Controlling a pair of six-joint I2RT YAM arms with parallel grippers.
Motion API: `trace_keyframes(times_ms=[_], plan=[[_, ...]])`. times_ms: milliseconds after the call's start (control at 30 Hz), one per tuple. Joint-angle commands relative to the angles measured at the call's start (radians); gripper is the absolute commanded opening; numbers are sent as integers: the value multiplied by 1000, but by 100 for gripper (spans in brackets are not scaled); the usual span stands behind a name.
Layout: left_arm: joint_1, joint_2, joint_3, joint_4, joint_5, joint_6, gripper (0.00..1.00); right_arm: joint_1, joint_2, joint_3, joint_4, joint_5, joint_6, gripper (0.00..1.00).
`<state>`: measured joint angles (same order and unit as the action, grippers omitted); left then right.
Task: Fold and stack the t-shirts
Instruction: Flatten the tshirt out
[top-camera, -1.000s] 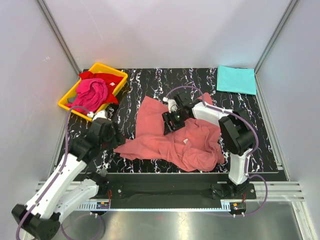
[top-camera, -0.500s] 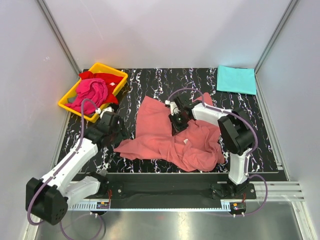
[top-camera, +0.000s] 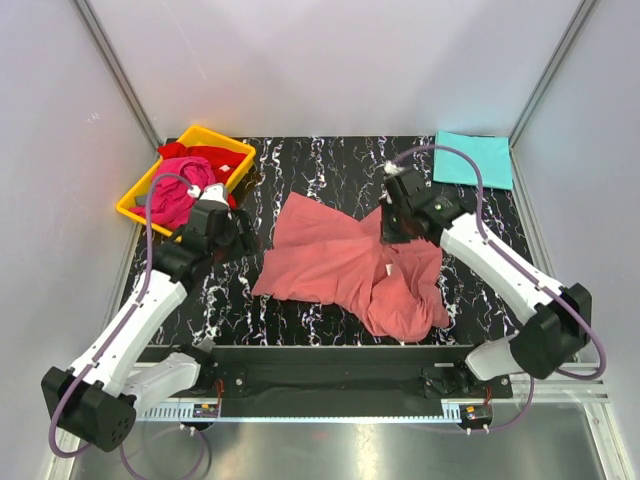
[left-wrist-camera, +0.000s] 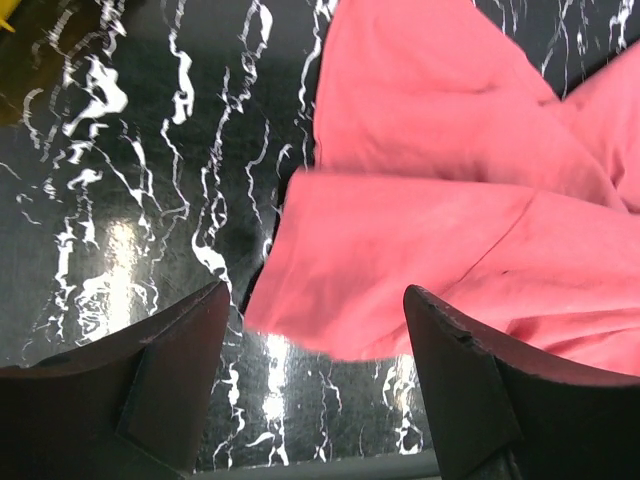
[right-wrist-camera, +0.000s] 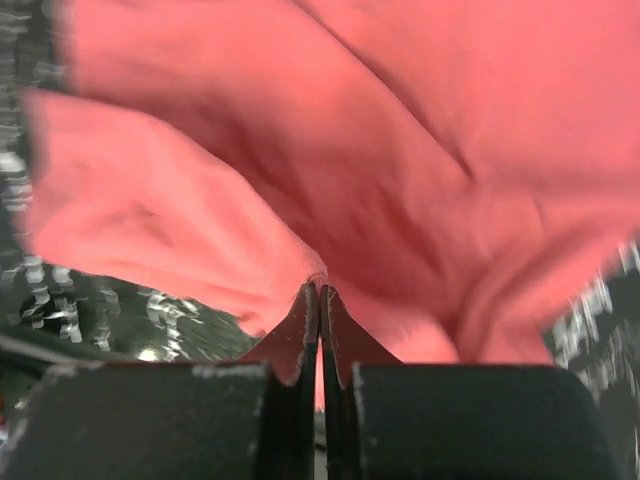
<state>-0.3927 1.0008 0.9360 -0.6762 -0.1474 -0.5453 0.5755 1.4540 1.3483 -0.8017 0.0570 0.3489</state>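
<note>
A salmon-pink t-shirt (top-camera: 335, 268) lies rumpled in the middle of the black marbled table (top-camera: 300, 160). My right gripper (top-camera: 391, 226) is shut on a fold of it near its far right part. In the right wrist view the fingertips pinch the cloth (right-wrist-camera: 400, 150) at the right gripper (right-wrist-camera: 320, 288). My left gripper (top-camera: 240, 236) stands open just left of the shirt's left edge, nothing between its fingers. The left wrist view shows the shirt's hem (left-wrist-camera: 440, 200) just beyond the left gripper (left-wrist-camera: 315, 300). A folded turquoise t-shirt (top-camera: 472, 158) lies at the back right.
A yellow tray (top-camera: 226, 141) at the back left holds a magenta t-shirt (top-camera: 172, 192) and a red t-shirt (top-camera: 206, 156), both bunched up. The left arm's wrist is close to the tray's near corner. Grey walls enclose the table on three sides.
The right gripper shut on the salmon shirt and drew it toward the back right, and the cloth shifted right. The left arm swung farther back, alongside the tray.
</note>
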Motion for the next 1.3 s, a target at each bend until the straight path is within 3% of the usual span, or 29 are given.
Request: trace_keyframes(times_ms=[0,133,233,267,300,433,733,900,1067,1200,1267], plan=[[3,-10,-6,27,61,31,75,-9,-27,-179,-202,198,232,0],[3,9,-48,67,89,10,75,-12,-164,-323,-206,225,428,0],[3,41,-54,89,135,7,75,-12,-282,-368,-200,210,478,1],[3,48,-55,96,141,4,75,-12,-294,-370,-188,192,475,8],[3,65,-62,104,141,1,76,-12,-303,-362,-165,158,445,32],[3,97,-115,176,230,-36,75,-12,-264,-254,-15,-79,187,49],[2,165,-351,513,394,-133,75,-9,268,35,346,-466,-86,48],[3,254,-359,523,382,-122,72,-5,462,164,381,-649,-188,53],[3,257,-394,549,358,-113,69,12,638,236,410,-727,-211,53],[3,240,-413,540,350,-116,32,32,741,322,395,-741,-235,53],[3,229,-417,515,333,-116,21,43,782,348,380,-764,-246,54]])
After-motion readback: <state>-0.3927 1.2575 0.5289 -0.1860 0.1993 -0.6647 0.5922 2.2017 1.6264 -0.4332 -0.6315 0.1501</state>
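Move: The left hand, open and empty, has the t-shirt's near-left corner about 3 cm back, 3 cm to its right and 15 cm below; the yellow bin stands some 19 cm ahead and 14 cm to its left, and the shirt's upper-left part 8 cm ahead and 14 cm to its right. The right hand, holding a raised fold, has the shirt's bunched near-right part about 10 cm back, 5 cm right and 16 cm below; the upper-left part lies 6 cm ahead, 17 cm left. Back, right and down by about 10 cm each, the right hand carries its pinched fold towards the bunched near-right part and opens to let go, then swings some 25 cm left and 15 cm forward, sinking open over the upper-left cloth. The left hand sinks 15 cm, drifting right and slightly back, tips steeper, and closes on the near-left corner. ##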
